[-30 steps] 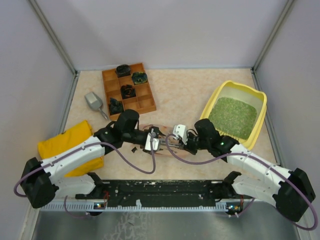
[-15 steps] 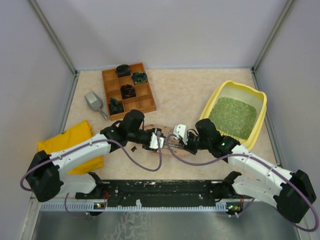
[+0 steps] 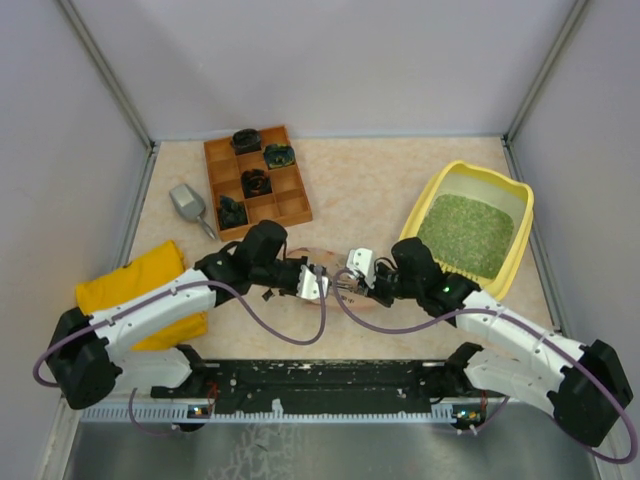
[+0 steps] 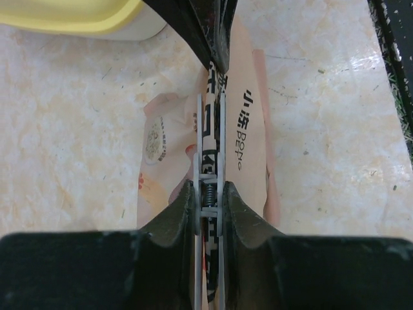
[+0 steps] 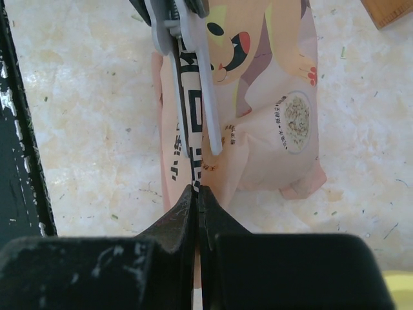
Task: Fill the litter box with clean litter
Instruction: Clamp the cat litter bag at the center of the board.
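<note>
The yellow litter box (image 3: pixel 456 172) stands at the right, with green clean litter (image 3: pixel 465 235) spread in it; its rim (image 4: pixel 71 16) also shows in the left wrist view. A pink printed pouch (image 4: pixel 248 129) (image 5: pixel 271 97) lies on the table between the arms. My right gripper (image 3: pixel 343 286) (image 5: pixel 197 190) is shut on the pouch's printed top edge. A grey spring clip (image 4: pixel 208 177) (image 5: pixel 197 71) sits on that same edge. My left gripper (image 3: pixel 322 283) (image 4: pixel 210 190) is shut on the clip's two handles.
A brown wooden compartment tray (image 3: pixel 257 180) with dark objects stands at the back left, a grey scoop (image 3: pixel 187 203) beside it. A yellow cloth bag (image 3: pixel 135 290) lies under the left arm. The black base rail (image 3: pixel 320 380) runs along the near edge.
My left arm has moved only a little at the pouch, and its jaws have closed from wide open onto the grey clip. The right gripper has kept its grip in place.
</note>
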Motion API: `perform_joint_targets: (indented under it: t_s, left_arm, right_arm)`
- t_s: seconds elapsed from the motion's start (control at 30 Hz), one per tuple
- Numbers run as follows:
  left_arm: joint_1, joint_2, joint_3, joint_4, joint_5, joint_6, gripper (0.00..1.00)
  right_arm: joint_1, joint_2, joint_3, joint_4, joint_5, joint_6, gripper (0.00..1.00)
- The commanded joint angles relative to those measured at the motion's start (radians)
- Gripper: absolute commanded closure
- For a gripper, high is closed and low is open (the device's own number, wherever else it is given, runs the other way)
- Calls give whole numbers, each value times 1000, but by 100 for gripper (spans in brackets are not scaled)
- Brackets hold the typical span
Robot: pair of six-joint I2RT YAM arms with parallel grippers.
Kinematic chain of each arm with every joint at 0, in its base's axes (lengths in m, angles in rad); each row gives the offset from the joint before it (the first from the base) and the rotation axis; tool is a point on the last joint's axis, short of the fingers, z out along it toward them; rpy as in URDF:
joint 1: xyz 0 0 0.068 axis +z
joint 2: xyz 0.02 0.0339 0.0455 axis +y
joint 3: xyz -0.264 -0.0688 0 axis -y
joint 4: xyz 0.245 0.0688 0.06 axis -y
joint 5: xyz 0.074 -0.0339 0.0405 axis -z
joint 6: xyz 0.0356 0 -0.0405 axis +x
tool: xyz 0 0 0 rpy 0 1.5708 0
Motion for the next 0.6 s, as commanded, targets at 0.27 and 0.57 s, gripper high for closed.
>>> perform_joint_targets:
  t_s: [0.27,0.57]
  left_arm:
    - [61,-147,-97,-63,-138,-18,92]
    - [133,-228,-186,6,-84,-63,91]
  right_arm:
    - [-6,-44,8,82,31,-7,100]
    - [-8,-50,10,81,39,10,100]
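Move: Gripping the open clamp, the left hand has the middle of the cat litter bag's top edge about 5 cm to its left, roughly level forward and 3 cm below. The orange tray lies some 25 cm ahead, 18 cm left and 14 cm below. From the right hand, which already pinches the edge's near end, that middle is about 13 cm left at much its own height; the yellow litter box stands some 31 cm right, 16 cm ahead and 8 cm below. Sliding left along the bag's top edge, away from the right fingers, the left hand carries the clamp about 5.5 cm, its bars still spread on either side of the edge. The hand turns some 10 degrees counter-clockwise and keeps its grip unchanged. The right hand all but stays in place, still pinching its end of the edge. ##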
